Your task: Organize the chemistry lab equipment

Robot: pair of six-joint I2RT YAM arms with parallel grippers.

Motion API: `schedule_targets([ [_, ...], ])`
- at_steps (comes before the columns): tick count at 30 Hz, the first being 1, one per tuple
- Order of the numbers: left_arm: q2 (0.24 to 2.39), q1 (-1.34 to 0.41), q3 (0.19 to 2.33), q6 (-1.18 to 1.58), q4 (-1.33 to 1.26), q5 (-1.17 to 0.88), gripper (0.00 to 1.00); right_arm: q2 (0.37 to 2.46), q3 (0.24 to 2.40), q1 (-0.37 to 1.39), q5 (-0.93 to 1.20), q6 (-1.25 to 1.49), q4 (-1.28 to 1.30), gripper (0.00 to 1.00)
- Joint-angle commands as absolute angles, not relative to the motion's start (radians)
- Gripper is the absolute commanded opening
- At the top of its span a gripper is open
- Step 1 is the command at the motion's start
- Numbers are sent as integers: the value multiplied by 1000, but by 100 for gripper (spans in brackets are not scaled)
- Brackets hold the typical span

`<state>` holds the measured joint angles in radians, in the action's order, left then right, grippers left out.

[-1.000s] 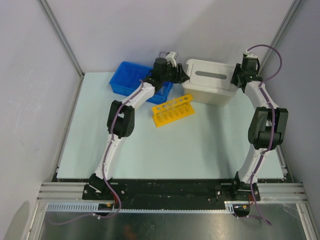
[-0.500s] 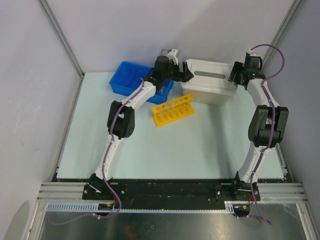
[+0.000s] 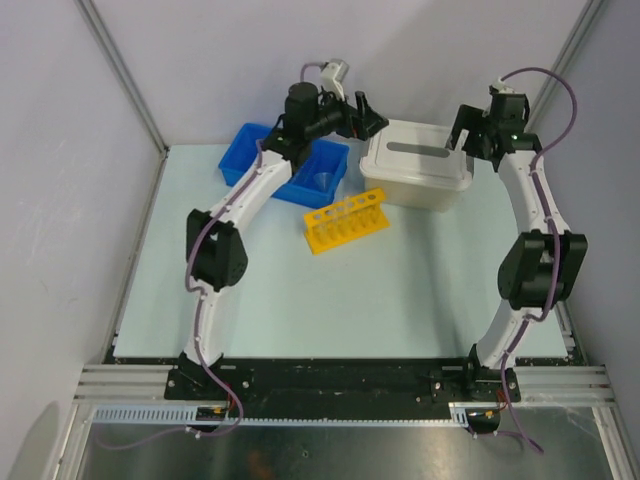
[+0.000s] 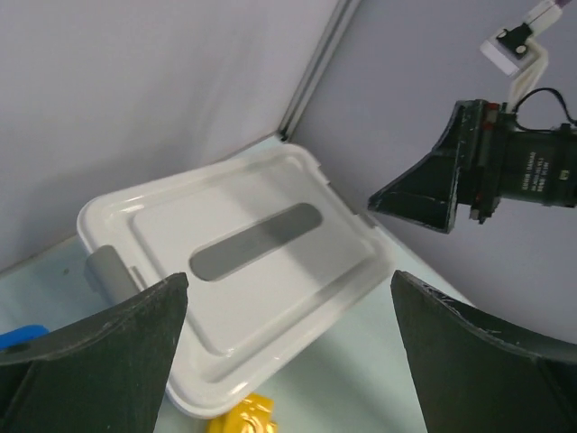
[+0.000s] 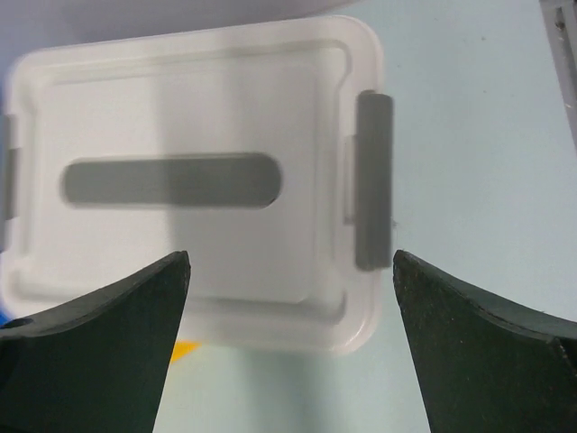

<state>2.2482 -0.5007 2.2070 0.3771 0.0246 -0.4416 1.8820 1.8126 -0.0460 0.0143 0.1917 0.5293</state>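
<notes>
The yellow holed test-tube rack (image 3: 346,221) lies on the table in front of the beige tub with its white lid (image 3: 418,165). My left gripper (image 3: 367,113) hangs open in the air over the tub's left end, holding nothing. Its wrist view looks down past the fingers (image 4: 90,352) at the lid (image 4: 243,271) and a corner of the rack (image 4: 243,419). My right gripper (image 3: 464,128) hangs open above the tub's right end. Between its fingers (image 5: 487,352) I see the lid (image 5: 198,180) and a grey latch (image 5: 372,180). A clear funnel-like piece (image 3: 320,182) sits in the blue bin.
The blue divided bin (image 3: 243,160) stands at the back left, partly under my left arm. The tub sits near the back wall. The right gripper (image 4: 424,194) shows in the left wrist view. Metal frame posts rise at both back corners.
Both grippers have opened wide and lifted up and away from the two ends of the tub. The left arm has swung higher and back. The tub and rack have not moved.
</notes>
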Motion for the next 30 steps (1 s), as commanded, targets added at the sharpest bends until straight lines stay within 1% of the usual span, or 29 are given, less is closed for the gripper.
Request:
schedule_targets([
  [1,2039,-493,2106,400,-6,-533,99,1697,1833,-15,98,222,619,99],
  [3,1960,-493,2039,404,-7,-567,99,1620,1796,-6,144,263,649,99],
  [6,1809,-492,1905,418,-6,-591,99,1474,1690,64,191,301,659,99],
  [10,1617,-492,1710,413,-6,-596,100,1254,1559,163,191,283,635,99],
  [16,1324,-492,1427,382,-7,-553,99,989,1429,183,262,317,622,99],
  [24,942,-492,1123,342,-7,-470,99,858,1301,185,305,353,670,99],
  [30,791,-492,979,325,-7,-416,100,778,1171,185,358,409,592,99],
])
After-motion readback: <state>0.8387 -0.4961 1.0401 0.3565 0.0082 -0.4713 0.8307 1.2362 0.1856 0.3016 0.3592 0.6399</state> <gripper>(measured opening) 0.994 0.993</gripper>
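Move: Both hands are already clear above the lidded white box. Its middle lies about 17 cm right of the left hand, 2 cm ahead and 22 cm below; from the right hand it is some 12 cm left, 4 cm ahead and 14 cm below. From the left hand, the yellow tube rack is roughly 13 cm back and 3 cm left, and the blue bin 3 cm ahead and 21 cm left, both about 26 cm down. Both open hands retreat some 30 cm back, also up and left, from the box, the right turning counter-clockwise. ##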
